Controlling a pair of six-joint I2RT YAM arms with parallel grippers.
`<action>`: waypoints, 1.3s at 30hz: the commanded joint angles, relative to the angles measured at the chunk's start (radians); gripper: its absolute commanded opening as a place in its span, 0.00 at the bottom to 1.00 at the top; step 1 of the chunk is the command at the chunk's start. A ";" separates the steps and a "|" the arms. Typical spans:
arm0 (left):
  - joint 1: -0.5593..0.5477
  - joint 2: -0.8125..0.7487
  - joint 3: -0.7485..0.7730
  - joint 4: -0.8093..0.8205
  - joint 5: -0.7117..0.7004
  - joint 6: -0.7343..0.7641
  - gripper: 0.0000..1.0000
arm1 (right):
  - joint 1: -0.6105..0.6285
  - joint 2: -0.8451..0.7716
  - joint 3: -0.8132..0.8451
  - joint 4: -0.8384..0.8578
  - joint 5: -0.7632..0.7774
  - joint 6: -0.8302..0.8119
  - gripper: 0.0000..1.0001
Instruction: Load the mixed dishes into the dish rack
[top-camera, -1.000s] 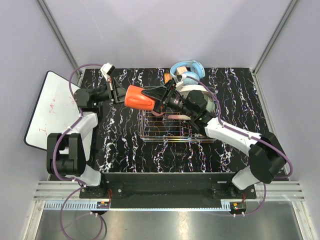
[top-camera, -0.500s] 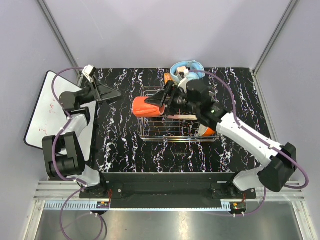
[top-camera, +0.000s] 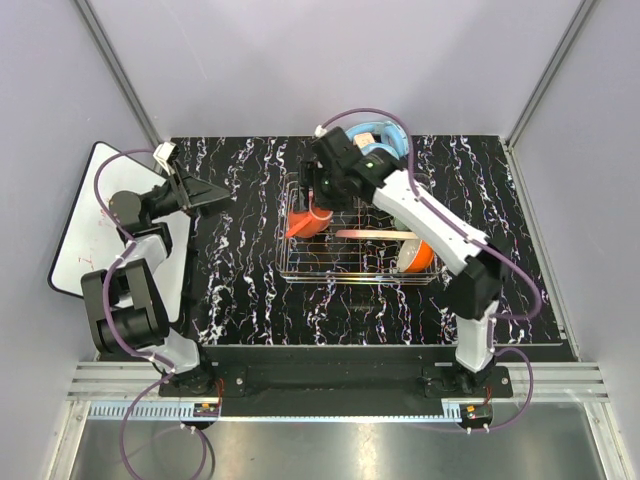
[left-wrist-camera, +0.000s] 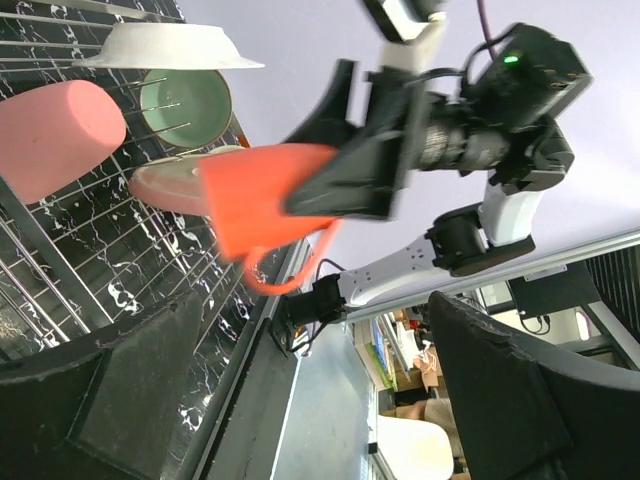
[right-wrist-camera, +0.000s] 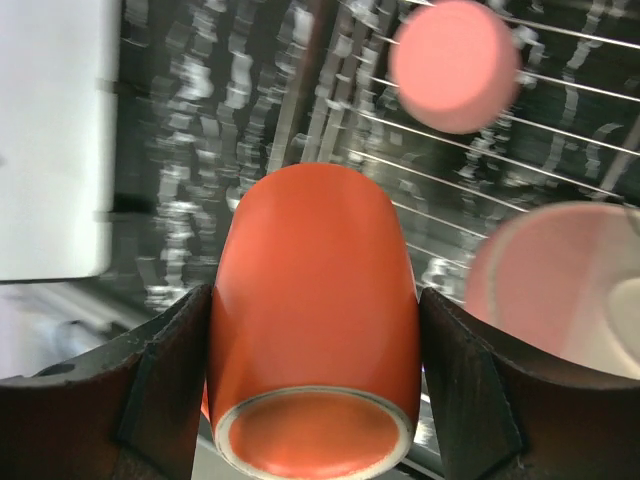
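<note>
My right gripper (top-camera: 318, 200) is shut on an orange mug (top-camera: 304, 223), its fingers (right-wrist-camera: 165, 380) pressed to both sides of the mug (right-wrist-camera: 315, 330). The mug hangs over the left end of the silver wire dish rack (top-camera: 350, 270). In the rack lie a salmon-pink cup (right-wrist-camera: 455, 65), a pink-and-cream plate (top-camera: 370, 234), a pale green bowl (left-wrist-camera: 185, 105), a white dish (left-wrist-camera: 165, 45) and an orange-outside bowl (top-camera: 418, 257). My left gripper (top-camera: 212, 191) is open and holds nothing, well left of the rack. From the left wrist view the mug (left-wrist-camera: 265, 205) shows its handle pointing down.
Light blue headphones (top-camera: 376, 140) lie behind the rack. A white board with red marks (top-camera: 90, 215) sits off the table's left edge, under my left arm. Black marbled tabletop (top-camera: 250, 290) surrounds the rack.
My left gripper let go of the mug, opened wide and drew back to the left. My right arm swung the mug rightward and lowered it over the rack's left end.
</note>
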 joint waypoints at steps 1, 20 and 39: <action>0.009 -0.028 0.029 0.384 0.213 -0.044 0.99 | 0.044 0.073 0.214 -0.164 0.157 -0.122 0.00; 0.036 -0.112 -0.083 0.385 0.210 0.025 0.99 | 0.053 0.363 0.319 -0.213 0.199 -0.212 0.00; 0.057 -0.135 -0.131 0.385 0.212 0.055 0.99 | 0.056 0.486 0.308 -0.213 0.179 -0.255 0.00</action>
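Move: The free spot in the rack's front-left part, for the orange mug already in the right gripper, is some 17 cm below that hand, about 2 cm ahead and level sideways. Next to it, counted from the hand, the upturned pink mug stands about 8 cm ahead and 2 cm right, and the upright pink-and-white plate about 2 cm ahead and 13 cm right, both well below. From the left hand, the spot is roughly 18 cm right, 4 cm ahead and 21 cm down. Lower the right gripper about 16 cm into the rack's front-left part, easing some 2 cm forward and slowing to a stop, on the robot's side of the pink mug. Roll the wrist about 30 degrees on the way so the fingers swing from leftward-and-down to nearly straight down; keep the orange mug pinched. Let the left gripper draw back about 2 cm, still open. ##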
